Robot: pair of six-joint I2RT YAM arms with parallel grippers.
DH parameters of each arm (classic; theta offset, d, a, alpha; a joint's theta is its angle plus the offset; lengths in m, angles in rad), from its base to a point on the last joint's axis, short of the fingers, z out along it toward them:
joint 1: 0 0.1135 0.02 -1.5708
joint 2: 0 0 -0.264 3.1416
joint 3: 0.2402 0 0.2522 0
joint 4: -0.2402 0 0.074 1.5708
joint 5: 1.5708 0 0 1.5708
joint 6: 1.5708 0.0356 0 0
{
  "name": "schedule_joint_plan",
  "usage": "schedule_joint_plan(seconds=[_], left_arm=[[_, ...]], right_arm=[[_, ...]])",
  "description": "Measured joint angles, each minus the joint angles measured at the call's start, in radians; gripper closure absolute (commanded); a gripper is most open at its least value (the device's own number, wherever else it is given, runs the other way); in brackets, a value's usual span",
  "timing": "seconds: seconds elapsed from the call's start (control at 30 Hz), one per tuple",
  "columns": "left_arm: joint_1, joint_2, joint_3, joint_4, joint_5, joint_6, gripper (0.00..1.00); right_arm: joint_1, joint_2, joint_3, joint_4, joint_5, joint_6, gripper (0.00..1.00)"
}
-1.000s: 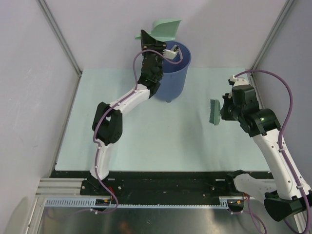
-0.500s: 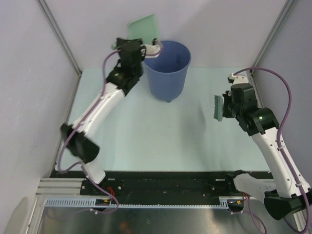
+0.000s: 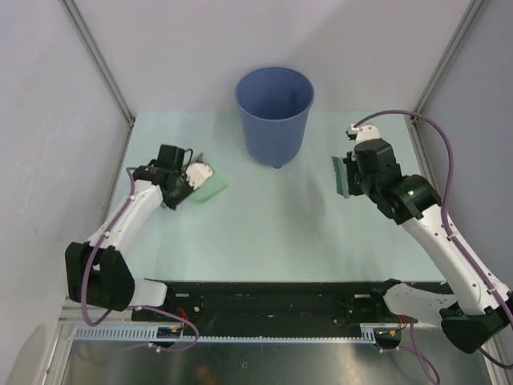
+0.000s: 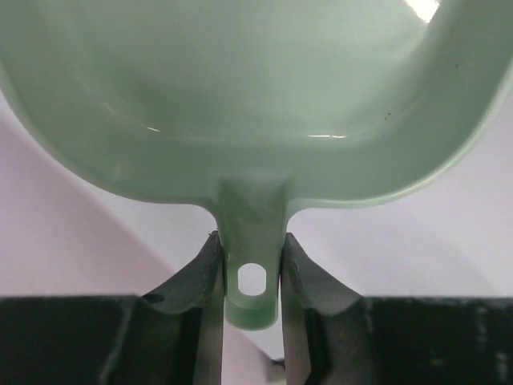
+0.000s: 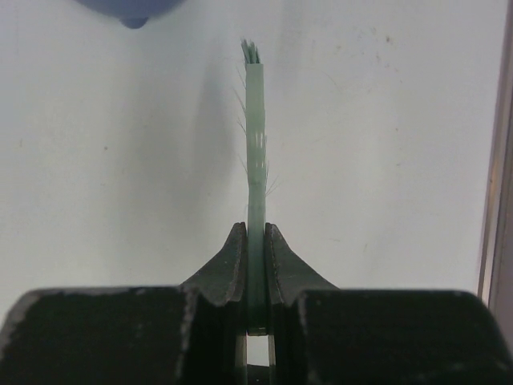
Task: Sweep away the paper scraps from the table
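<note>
My left gripper (image 3: 193, 176) is low over the left part of the table (image 3: 264, 228), shut on the handle of a mint-green dustpan (image 3: 211, 189). In the left wrist view the dustpan (image 4: 256, 96) fills the top, its handle pinched between the fingers of the left gripper (image 4: 251, 269). My right gripper (image 3: 353, 172), right of the bucket, is shut on a thin green brush (image 3: 340, 176). The right wrist view shows the brush (image 5: 254, 120) edge-on in the right gripper (image 5: 255, 241). No paper scraps show in any view.
A tall blue bucket (image 3: 275, 112) stands at the back middle of the table; its bottom edge (image 5: 132, 8) shows in the right wrist view. Grey walls and metal posts close in the left, back and right sides. A black front edge (image 3: 264, 293) runs along the near side.
My left arm has swung from above the bucket's rim down to the left part of the table, carrying the dustpan. My right gripper has shifted slightly left and back with the brush.
</note>
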Motion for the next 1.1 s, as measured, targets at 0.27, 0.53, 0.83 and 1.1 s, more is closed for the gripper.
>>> schedule_joint_plan(seconds=[0.27,0.53,0.83,1.1], left_arm=[[0.035,0.167,-0.131,-0.059,0.17,-0.048,1.0],[0.035,0.316,-0.131,-0.045,0.23,-0.06,0.32],[0.053,0.15,-0.118,-0.047,0.338,-0.105,0.0],[0.258,-0.057,-0.056,0.051,0.366,-0.226,0.0]], right_arm=[[0.143,0.068,0.0,0.007,0.041,-0.015,1.0],[0.299,0.129,0.0,0.017,0.108,-0.046,1.0],[0.539,0.288,-0.001,0.228,0.248,-0.204,1.0],[0.724,0.599,-0.004,0.703,0.293,-0.52,1.0]])
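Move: The dustpan hangs by its handle from the left fingers. Its pan is about 4 cm ahead of that hand, 8 cm to the right and 6 cm lower. The bare table spot for the handle is some 6 cm back, 2 cm right and 14 cm below. From the right hand, which holds the brush, the pan lies roughly 40 cm left, 6 cm ahead and 18 cm lower; the blue bin is about 20 cm left, 26 cm ahead and 14 cm lower. Down some 13 cm and a little back goes the left hand, tipping until its fingers point straight down; they open wide and let go of the dustpan handle at the table, then the hand climbs back to nearly its starting height. Meanwhile the right hand, still gripping the brush, swings about 30 cm left towards the dustpan, fastest late, sinking somewhat while turning counter-clockwise and rolling left side down. ##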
